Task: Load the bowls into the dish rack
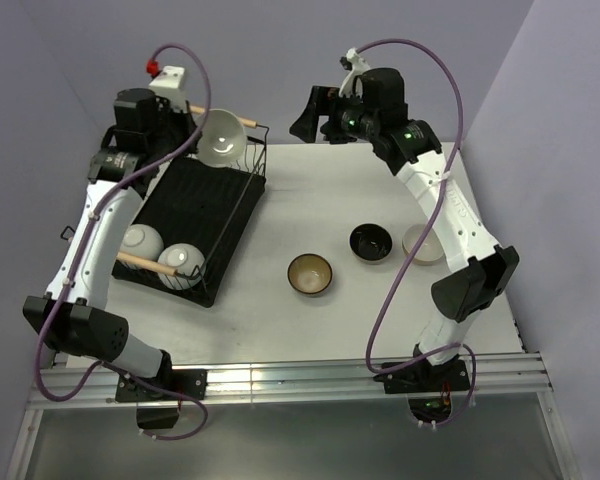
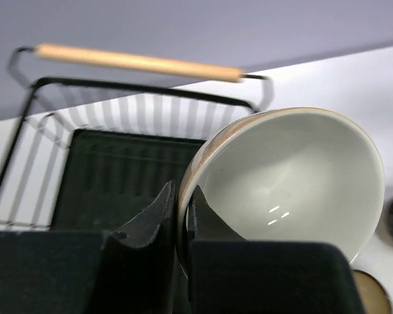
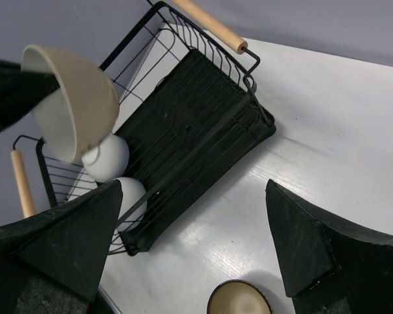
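Observation:
My left gripper [image 2: 182, 203] is shut on the rim of a cream-beige bowl [image 2: 295, 176], one finger inside and one outside. The bowl [image 1: 223, 137] hangs tilted on its side above the far end of the black wire dish rack [image 1: 195, 225]. Two white bowls [image 1: 140, 240] [image 1: 183, 258] lie upside down at the rack's near end. On the table stand a brown bowl with a tan inside [image 1: 309, 274], a glossy black bowl [image 1: 370, 242] and another cream bowl [image 1: 423, 245], partly hidden by my right arm. My right gripper [image 3: 194, 190] is open and empty, raised right of the rack's far end.
The rack has a wooden handle at each end [image 2: 137, 62] [image 1: 145, 263]. Its middle tray [image 3: 196, 124] holds nothing. Purple walls close in the table at the back and both sides. My right arm reaches over the table's right part.

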{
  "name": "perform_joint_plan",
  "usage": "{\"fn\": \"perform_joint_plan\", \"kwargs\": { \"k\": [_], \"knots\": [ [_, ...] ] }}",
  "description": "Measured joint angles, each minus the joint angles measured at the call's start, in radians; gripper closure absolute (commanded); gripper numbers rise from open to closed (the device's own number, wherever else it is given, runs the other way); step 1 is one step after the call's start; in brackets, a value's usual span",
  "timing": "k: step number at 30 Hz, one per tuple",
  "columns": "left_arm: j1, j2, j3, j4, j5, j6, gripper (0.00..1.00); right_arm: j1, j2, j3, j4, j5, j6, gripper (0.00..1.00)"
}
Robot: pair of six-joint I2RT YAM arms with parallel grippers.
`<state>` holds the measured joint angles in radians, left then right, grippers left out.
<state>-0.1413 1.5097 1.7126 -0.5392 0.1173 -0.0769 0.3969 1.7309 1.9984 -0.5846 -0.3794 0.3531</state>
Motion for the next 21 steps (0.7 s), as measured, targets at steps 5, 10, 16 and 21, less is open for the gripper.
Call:
{"fn": "perform_joint_plan", "kwargs": {
  "k": [5,10,16,21],
  "knots": [
    [-0.157,-0.013,-0.016,0.011,-0.049,-0.013,1.00,0.092,0.003,-0.002,0.001,0.120,-0.005,0.17],
    [-0.256,-0.013,-0.069,0.011,-0.137,-0.009,1.00,0.177,0.029,0.006,-0.002,0.206,-0.023,0.27],
    [-0.304,-0.013,-0.084,0.013,-0.193,-0.011,1.00,0.225,0.106,0.043,-0.011,0.301,-0.042,0.35],
    [-0.302,-0.013,-0.085,0.013,-0.222,-0.014,1.00,0.248,0.179,0.086,-0.031,0.340,-0.062,0.58]
  ]
}}
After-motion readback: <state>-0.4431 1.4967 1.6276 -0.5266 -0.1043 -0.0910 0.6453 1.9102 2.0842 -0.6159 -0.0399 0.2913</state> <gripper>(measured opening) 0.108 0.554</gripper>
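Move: Above the dish rack, the left hand already holds the cream bowl by its rim, with the right gripper to be met about 26 cm to its right, level in reach and some 3 cm higher. The rack's far handle lies about 12 cm ahead and 12 cm below the left hand. For the open right hand, the cream bowl's middle is about 20 cm to the left and 3 cm lower; the brown bowl on the table sits 19 cm back, 2 cm left and 29 cm down. Bringing the cream bowl across to meet the right hand, the left hand goes about 9 cm right, easing 3 cm back and 3 cm down, then all but stops with its grip kept. The right hand reaches 8 cm left and sinks over 6 cm, increasingly downward, tilting some 10 degrees and narrowing its fingers to about half, one inside the bowl and one outside the near rim. ##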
